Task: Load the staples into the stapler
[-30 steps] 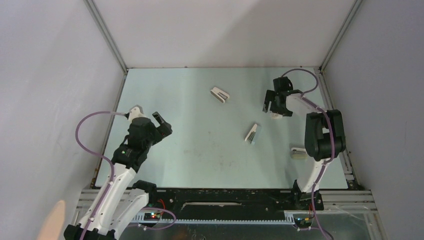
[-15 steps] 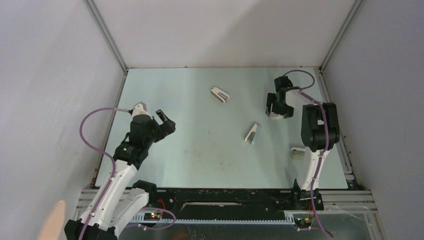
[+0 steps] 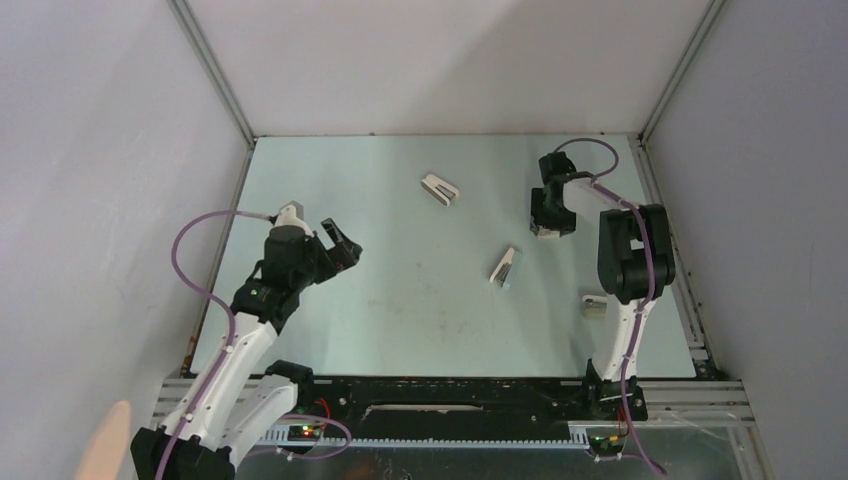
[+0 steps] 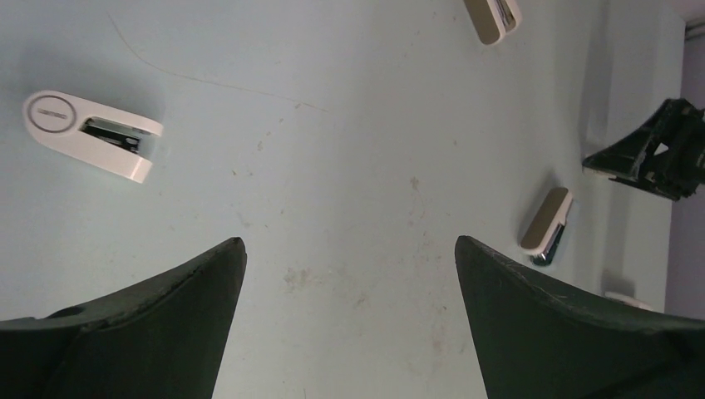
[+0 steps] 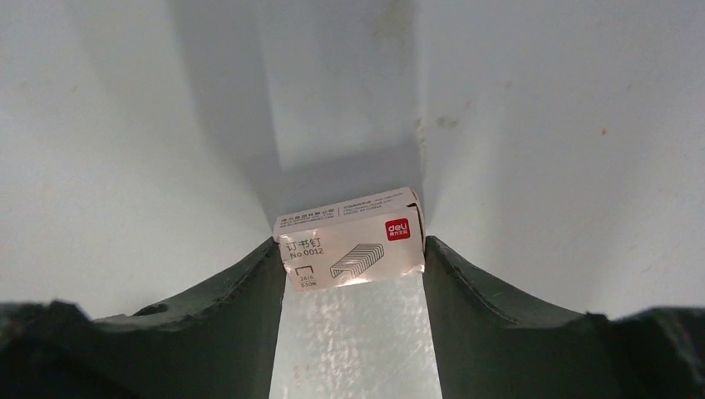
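The stapler point(image 3: 505, 267), slim and pale with a shiny tip, lies mid-table; it also shows in the left wrist view as the stapler point(image 4: 546, 221), right of my fingers. The staples as a bare grey block are out of view. My right gripper point(image 3: 550, 222) points down at the back right. In its wrist view the right gripper point(image 5: 351, 249) has both fingers pressed against the ends of a small white cardboard box point(image 5: 349, 237) with a red mark, which it holds just off the table. My left gripper point(image 3: 340, 246) hovers open over the left side, and the left gripper point(image 4: 349, 245) holds nothing.
A broad white wedge-shaped stapler point(image 3: 440, 188) lies at the back centre, and appears as the wedge stapler point(image 4: 91, 135) in the left wrist view. A longer white-and-cream stapler point(image 3: 597, 305) lies by the right arm's base. Grey walls enclose the table point(image 3: 400, 330) on three sides.
My right gripper has dropped over the white box, and its jaws have narrowed onto it. My left arm has reached slightly forward and to the right, still open.
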Tool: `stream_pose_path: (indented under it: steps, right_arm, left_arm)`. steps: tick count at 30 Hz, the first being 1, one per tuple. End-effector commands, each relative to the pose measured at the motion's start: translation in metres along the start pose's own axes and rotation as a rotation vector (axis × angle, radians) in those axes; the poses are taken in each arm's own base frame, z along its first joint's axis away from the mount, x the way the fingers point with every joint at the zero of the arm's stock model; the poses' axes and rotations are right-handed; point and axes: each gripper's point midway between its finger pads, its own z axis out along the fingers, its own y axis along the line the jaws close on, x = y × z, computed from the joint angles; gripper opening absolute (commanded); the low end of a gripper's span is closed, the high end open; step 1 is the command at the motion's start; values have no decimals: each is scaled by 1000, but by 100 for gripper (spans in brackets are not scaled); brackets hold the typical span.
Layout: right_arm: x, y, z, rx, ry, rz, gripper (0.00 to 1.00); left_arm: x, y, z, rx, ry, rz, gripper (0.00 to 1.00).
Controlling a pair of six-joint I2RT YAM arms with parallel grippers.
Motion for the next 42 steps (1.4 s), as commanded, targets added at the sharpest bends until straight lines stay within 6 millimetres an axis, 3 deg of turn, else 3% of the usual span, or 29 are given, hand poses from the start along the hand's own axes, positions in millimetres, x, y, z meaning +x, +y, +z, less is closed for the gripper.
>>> stream_pose_path:
  steps: [1, 3, 7, 10, 16, 20, 26, 33, 37, 42]
  right_arm:
    - [-21, 29, -54, -30, -116, -65, 50]
    - [-17, 48, -72, -53, -139, -102, 50]
    - [8, 98, -102, -119, -168, -221, 50]
    - [43, 138, -116, -186, -163, -302, 50]
    - [133, 210, -130, -324, -106, -445, 51]
    - [174, 238, -128, -358, -64, -512, 53]
    - [194, 248, -115, -356, -28, -533, 56]
    - [197, 249, -113, -360, -20, -542, 71]
    - [192, 242, -120, -355, -37, -544, 81]
    - [179, 221, -134, -386, -93, -491, 84]
  left_arm:
    - [-5, -28, -3, 119, 28, 29, 100]
    - [2, -30, 0, 140, 54, 31, 100]
    - [15, -31, 5, 168, 89, 27, 100]
    - [25, -31, 8, 182, 103, 27, 100]
    - [54, -33, 12, 210, 131, 27, 100]
    - [69, -33, 14, 205, 121, 65, 100]
    - [81, -37, 19, 232, 109, 114, 100]
    - [94, -42, 26, 234, 101, 191, 100]
    - [104, -45, 30, 243, 116, 197, 100]
    - [112, -56, 29, 262, 116, 278, 100]
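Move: The staple box is already between the right fingers. The bare table spot it goes to lies about 27 cm left and 19 cm back from that hand, some 2 cm below. The middle stapler is about 11 cm left and 9 cm back, the far stapler about 27 cm left and 11 cm ahead. From the left hand, the spot is about 20 cm right, 5 cm back and 17 cm down. The staple box, still pinched by the right hand, is lifted about 8 cm and swept left and back past the middle stapler towards the table's middle, turning nearly 40 degrees counter-clockwise. The right hand lowers it to the table, opens and frees it. The open left hand comes in about 10 cm right and 8 cm down, slightly back, turning clockwise. ##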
